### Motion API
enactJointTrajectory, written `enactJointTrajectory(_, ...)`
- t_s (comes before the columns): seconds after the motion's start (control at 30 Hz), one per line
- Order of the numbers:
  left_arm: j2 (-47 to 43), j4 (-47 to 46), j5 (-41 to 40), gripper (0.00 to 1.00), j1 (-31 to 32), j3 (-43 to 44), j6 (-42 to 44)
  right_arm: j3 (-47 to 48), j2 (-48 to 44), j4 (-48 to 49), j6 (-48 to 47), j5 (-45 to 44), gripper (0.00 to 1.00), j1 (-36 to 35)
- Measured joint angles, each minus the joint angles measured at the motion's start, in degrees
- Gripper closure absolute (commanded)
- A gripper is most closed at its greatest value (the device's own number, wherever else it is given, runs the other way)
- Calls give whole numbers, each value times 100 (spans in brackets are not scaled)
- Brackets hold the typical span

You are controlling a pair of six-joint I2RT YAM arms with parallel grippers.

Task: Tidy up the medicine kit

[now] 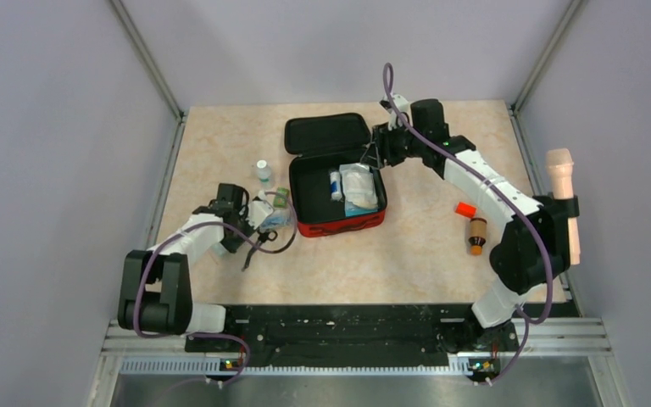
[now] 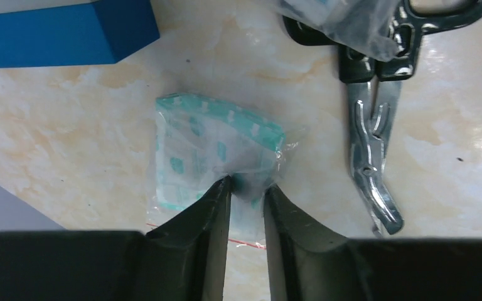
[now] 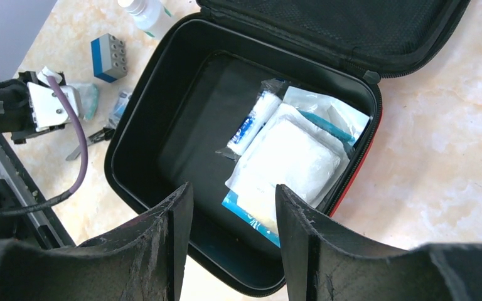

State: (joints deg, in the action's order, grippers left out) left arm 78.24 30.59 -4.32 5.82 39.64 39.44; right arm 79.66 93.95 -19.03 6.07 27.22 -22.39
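Observation:
The medicine kit [image 1: 342, 227] lies open in the middle of the table, red outside and black inside, its lid [image 1: 327, 133] folded back. White gauze packs [image 3: 289, 160] and a small white-and-blue roll [image 3: 251, 122] fill its right side. My right gripper [image 3: 233, 191] hovers open over the kit's right rim with nothing between its fingers. To the left of the kit, my left gripper [image 2: 248, 186] is down at the table, closing on the middle of a clear packet [image 2: 207, 141] with a green-printed dressing inside. The plastic bunches between the fingertips.
A blue box [image 2: 63, 31] and metal scissors [image 2: 373, 157] lie beside the packet, with another clear bag [image 2: 345, 19] over the scissor handles. A white bottle [image 1: 263, 170] stands left of the kit. An orange cap [image 1: 465, 209] and a brown bottle [image 1: 476, 234] lie to the right.

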Motion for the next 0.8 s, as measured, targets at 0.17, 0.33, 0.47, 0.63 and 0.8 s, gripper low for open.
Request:
enactJointTrajectory(0.17,92,98,-168,100,0,129,-9,42,55,-22,-9,-13,50,0)
enactJointTrajectory(0.33,-166,1237,295,100,0,1043,-278,240,63,-280,-195,-55,50,0)
enactJointTrajectory(0.47,-573,2192,1578,100,46,2308,-516,295,59,-472,-358,-103,49,0)
enactJointTrajectory(0.63,-544,2253,3235,100,496,3558,-1250,291,33,-743,-435,-166,49,70)
enactJointTrajectory(0.8,256,1346,4306,100,774,4072,-2745,291,-87,-872,-348,-146,49,304)
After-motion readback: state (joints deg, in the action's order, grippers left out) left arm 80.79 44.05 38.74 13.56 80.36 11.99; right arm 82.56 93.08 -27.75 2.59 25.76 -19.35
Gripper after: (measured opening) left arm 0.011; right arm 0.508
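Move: The clear green-and-white bandage packet lies between the left gripper's part-open fingers, its middle about 1 cm ahead, 1 cm left and 1 cm below. From that hand, the open case is centred some 14 cm ahead and 30 cm right, the blue box 10 cm ahead and 1 cm right, the scissors 8 cm right and 1 cm back. From the right hand, the packet is roughly 38 cm left, 13 cm back and 20 cm lower. Shut the left gripper on the bandage packet, pinching it by its near end, then lift it quickly some 23 cm while sweeping about 20 cm right and a little forward towards the case. Keep it pinched and tilt the wrist about 50 degrees so the fingers swing round to the right. Late on, ease the right gripper some 3 cm right, fingers still half open. ##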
